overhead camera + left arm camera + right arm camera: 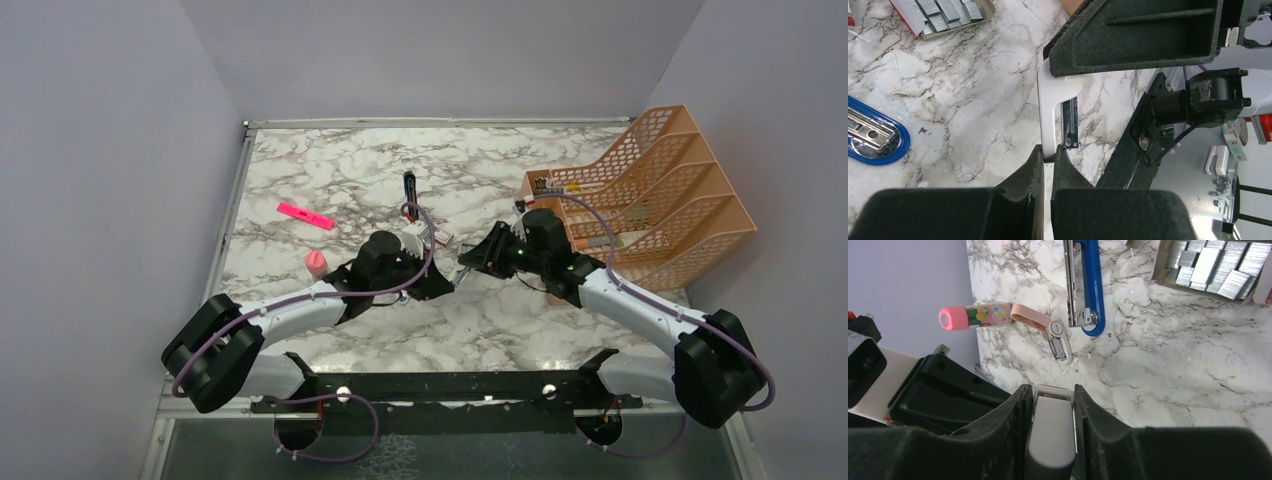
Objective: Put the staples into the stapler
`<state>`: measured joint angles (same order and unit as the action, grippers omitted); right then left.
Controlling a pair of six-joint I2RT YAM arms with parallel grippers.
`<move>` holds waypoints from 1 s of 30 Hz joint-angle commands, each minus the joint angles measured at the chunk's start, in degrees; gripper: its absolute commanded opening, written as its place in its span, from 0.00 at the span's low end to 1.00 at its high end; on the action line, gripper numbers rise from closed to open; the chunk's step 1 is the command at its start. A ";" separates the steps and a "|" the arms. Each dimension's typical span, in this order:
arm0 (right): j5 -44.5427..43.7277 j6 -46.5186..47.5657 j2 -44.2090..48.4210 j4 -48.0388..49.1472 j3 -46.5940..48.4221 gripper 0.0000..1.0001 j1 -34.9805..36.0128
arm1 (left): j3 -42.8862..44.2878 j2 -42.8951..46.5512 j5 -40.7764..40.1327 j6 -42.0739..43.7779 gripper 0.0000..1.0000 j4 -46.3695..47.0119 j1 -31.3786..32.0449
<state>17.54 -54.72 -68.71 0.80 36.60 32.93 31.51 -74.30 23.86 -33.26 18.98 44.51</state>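
Note:
The blue stapler [409, 188] [873, 137] [1092, 285] lies open on the marble table, its silver rail facing up, and no gripper touches it. The grey staples [945, 12] [1213, 265] sit in rows in their open box [441, 237] next to it. Both grippers meet above the table's middle on a white and grey stapler-like tool [1048, 110] [1052, 435]. My left gripper [1049, 152] [440, 280] is shut on its thin white arm, with a metal rail showing beside it. My right gripper [1052, 390] [470, 258] has its fingers against both sides of the tool's grey body.
An orange mesh file rack [650, 200] stands at the right. A pink marker [305, 215] and a pink-capped tube [316, 263] [973, 316] lie at the left. A small peach stapler [1040, 322] rests by the tube. Walls close in the table at the back and sides.

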 commanded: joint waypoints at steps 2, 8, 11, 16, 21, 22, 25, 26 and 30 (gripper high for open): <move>-1.46 -0.18 -0.81 -0.11 1.25 0.32 -0.14 | 2.34 -0.31 1.58 -0.76 0.01 2.81 -0.21; -2.99 1.63 -0.14 -6.75 2.49 0.30 -0.14 | 1.23 0.23 -1.06 -1.48 0.53 1.81 -0.22; -4.95 4.00 -0.68 -12.81 4.38 0.30 -0.14 | 0.72 2.16 -3.94 -0.39 0.67 -0.70 -0.26; -6.35 11.49 -2.94 -23.44 7.11 0.31 -0.14 | 0.75 7.09 -12.44 2.63 0.77 -7.70 -0.30; -8.28 19.97 -6.84 -32.69 9.58 0.33 -0.14 | 1.12 10.95 -18.84 4.17 0.80 -12.46 -0.30; -9.25 20.92 -7.82 -33.91 10.03 0.33 -0.14 | 1.45 11.33 -19.86 4.44 0.81 -13.36 -0.30; -11.33 22.79 -10.70 -35.98 11.40 0.34 -0.14 | 3.01 11.63 -22.07 5.51 0.81 -15.99 -0.30; -11.75 23.01 -11.33 -36.08 11.87 0.34 -0.14 | 3.51 11.57 -22.29 5.87 0.81 -16.60 -0.30; -13.78 23.98 -14.06 -36.69 13.99 0.35 -0.13 | 4.34 11.38 -22.92 7.10 0.81 -18.27 -0.30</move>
<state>7.94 -34.02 -80.86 -32.51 47.09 32.93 33.43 -63.53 4.51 -28.77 3.75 44.31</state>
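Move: My right hand is about to take the white tool to bare table roughly 8 cm to its right, 5 cm back and 13 cm below; the open staple box lies about 8 cm ahead and 2 cm right of it. From my left hand, the opened stapler's middle is about 18 cm ahead, 8 cm left and 11 cm down, with the red-and-white box 18 cm ahead and 4 cm left, and the pink-capped tool 3 cm ahead and 14 cm left. I open my left fingers wide and let go of the white tool, then draw that hand about 6 cm left and forward, towards the stapler. With the tool still pinched, my right hand sinks about 9 cm towards the table while swinging 7 cm right and a little back, its fingers tipping some 35 degrees to point more steeply down. ##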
